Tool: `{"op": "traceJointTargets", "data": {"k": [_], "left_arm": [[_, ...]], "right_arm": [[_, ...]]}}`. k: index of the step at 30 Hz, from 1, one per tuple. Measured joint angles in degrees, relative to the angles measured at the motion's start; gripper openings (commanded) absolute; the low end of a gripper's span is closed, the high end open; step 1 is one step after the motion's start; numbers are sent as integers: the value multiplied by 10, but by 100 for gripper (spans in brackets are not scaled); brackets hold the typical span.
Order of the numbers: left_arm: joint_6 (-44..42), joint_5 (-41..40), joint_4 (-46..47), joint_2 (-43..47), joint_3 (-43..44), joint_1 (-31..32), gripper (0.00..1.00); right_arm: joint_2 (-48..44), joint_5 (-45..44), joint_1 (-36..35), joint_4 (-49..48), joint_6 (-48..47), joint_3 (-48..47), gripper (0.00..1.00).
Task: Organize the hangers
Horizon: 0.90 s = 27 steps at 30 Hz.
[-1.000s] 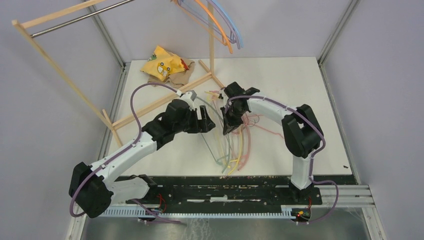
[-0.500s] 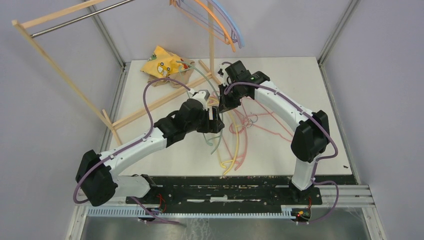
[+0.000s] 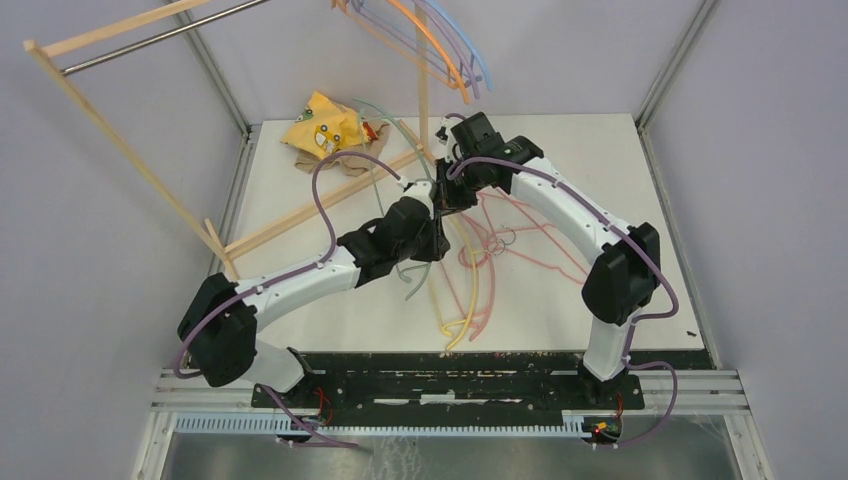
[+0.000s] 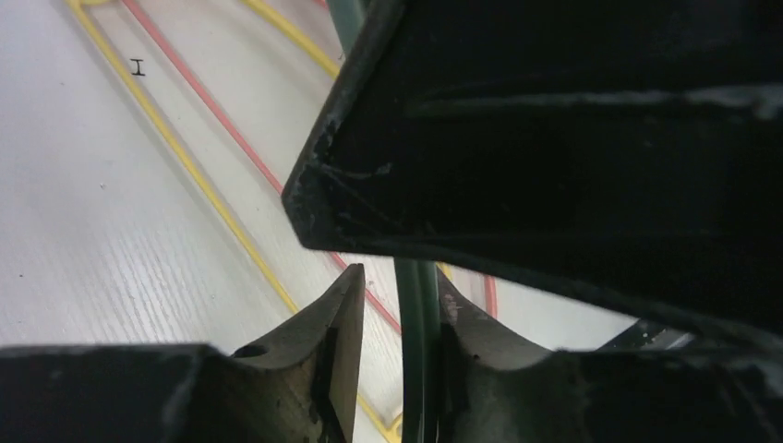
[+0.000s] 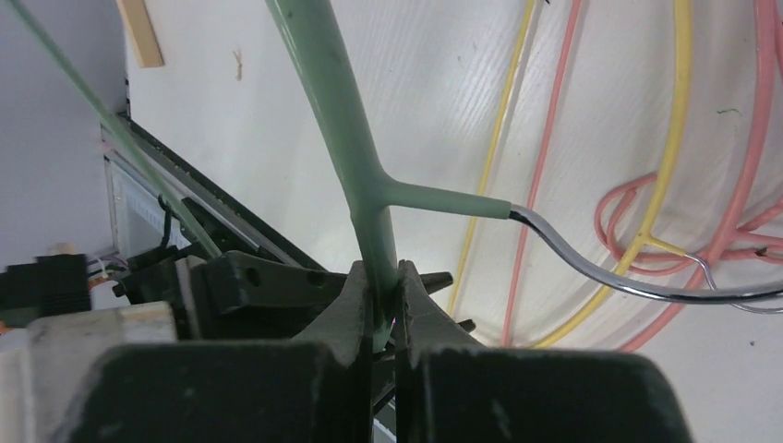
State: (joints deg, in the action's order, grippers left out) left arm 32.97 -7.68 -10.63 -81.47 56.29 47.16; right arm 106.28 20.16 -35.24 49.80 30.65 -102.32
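My right gripper [image 3: 447,195] [image 5: 386,277] is shut on a green hanger [image 3: 390,120] [image 5: 342,101] just below its metal hook [image 5: 591,268] and holds it off the table. My left gripper [image 3: 432,235] [image 4: 399,277] is right beside it. Its jaws stand apart around the same green hanger [image 4: 417,351], which lies against the right finger with a gap on the left. Yellow and pink hangers [image 3: 470,290] lie on the table under both grippers. Several blue, purple and orange hangers [image 3: 440,40] hang at the top of the rack.
The wooden rack's base bar [image 3: 320,205] runs diagonally across the table's left, its post [image 3: 423,100] stands just behind the grippers, and its metal rail [image 3: 150,38] is at the top left. A yellow cloth [image 3: 325,125] lies at the back left.
The right gripper has carried the green hanger up and back toward the rack post. The left arm has stretched forward and right, following to meet it. The pile on the table has shifted slightly.
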Motion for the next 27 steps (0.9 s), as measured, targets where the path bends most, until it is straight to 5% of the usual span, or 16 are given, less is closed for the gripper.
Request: {"op": "traceJointTargets", "data": {"k": [2,6,8,13,20,27], "left_arm": [[-1,-4,6,-12,5,1,4],[-1,-14,14,-15,11,3,3],[-3,-19,14,-14,11,5,3],[-11,-43,-13,1,3,7,3],[-10,-98,-106,38,-55,-55,3],[-11,-106,-112,114,15,-73,3]], "right_arm": [[-1,4,0,-3,5,-6,1],[-2,5,2,-13,8,-9,17],[-4,-1,1,-8,5,-10,37],[-38,-37,1,14,-35,17,71],[-240,-143,2,71,-96,157,93],[-343,-261,19,81,-116,208,96]]}}
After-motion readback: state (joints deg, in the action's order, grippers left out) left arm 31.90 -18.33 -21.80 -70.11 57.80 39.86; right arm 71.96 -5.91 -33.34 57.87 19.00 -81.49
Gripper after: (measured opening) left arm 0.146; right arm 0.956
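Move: The green hanger's curved bar already runs between the left gripper's open pads, practically at its hand point. The yellow hanger lies about 7 cm back, 5 cm to the right and 15 cm below, with a pink hanger 3 cm farther right of it. The rack's floor bar is centred some 27 cm to the left and 10 cm ahead. From the right gripper, still holding the hanger near its hook, the bar section for the left pads is some 4 cm back and 4 cm below. Close the left gripper on the green hanger's curved bar with barely 1 cm of forward travel. Then open the right fingers wide and draw that hand about 16 cm right, some 6 back and 5 up, swinging the fingers to point more forward. Take the left hand some 10 cm left, dipping 4 cm before lifting it past its starting height, turning 15 degrees counter-clockwise. ##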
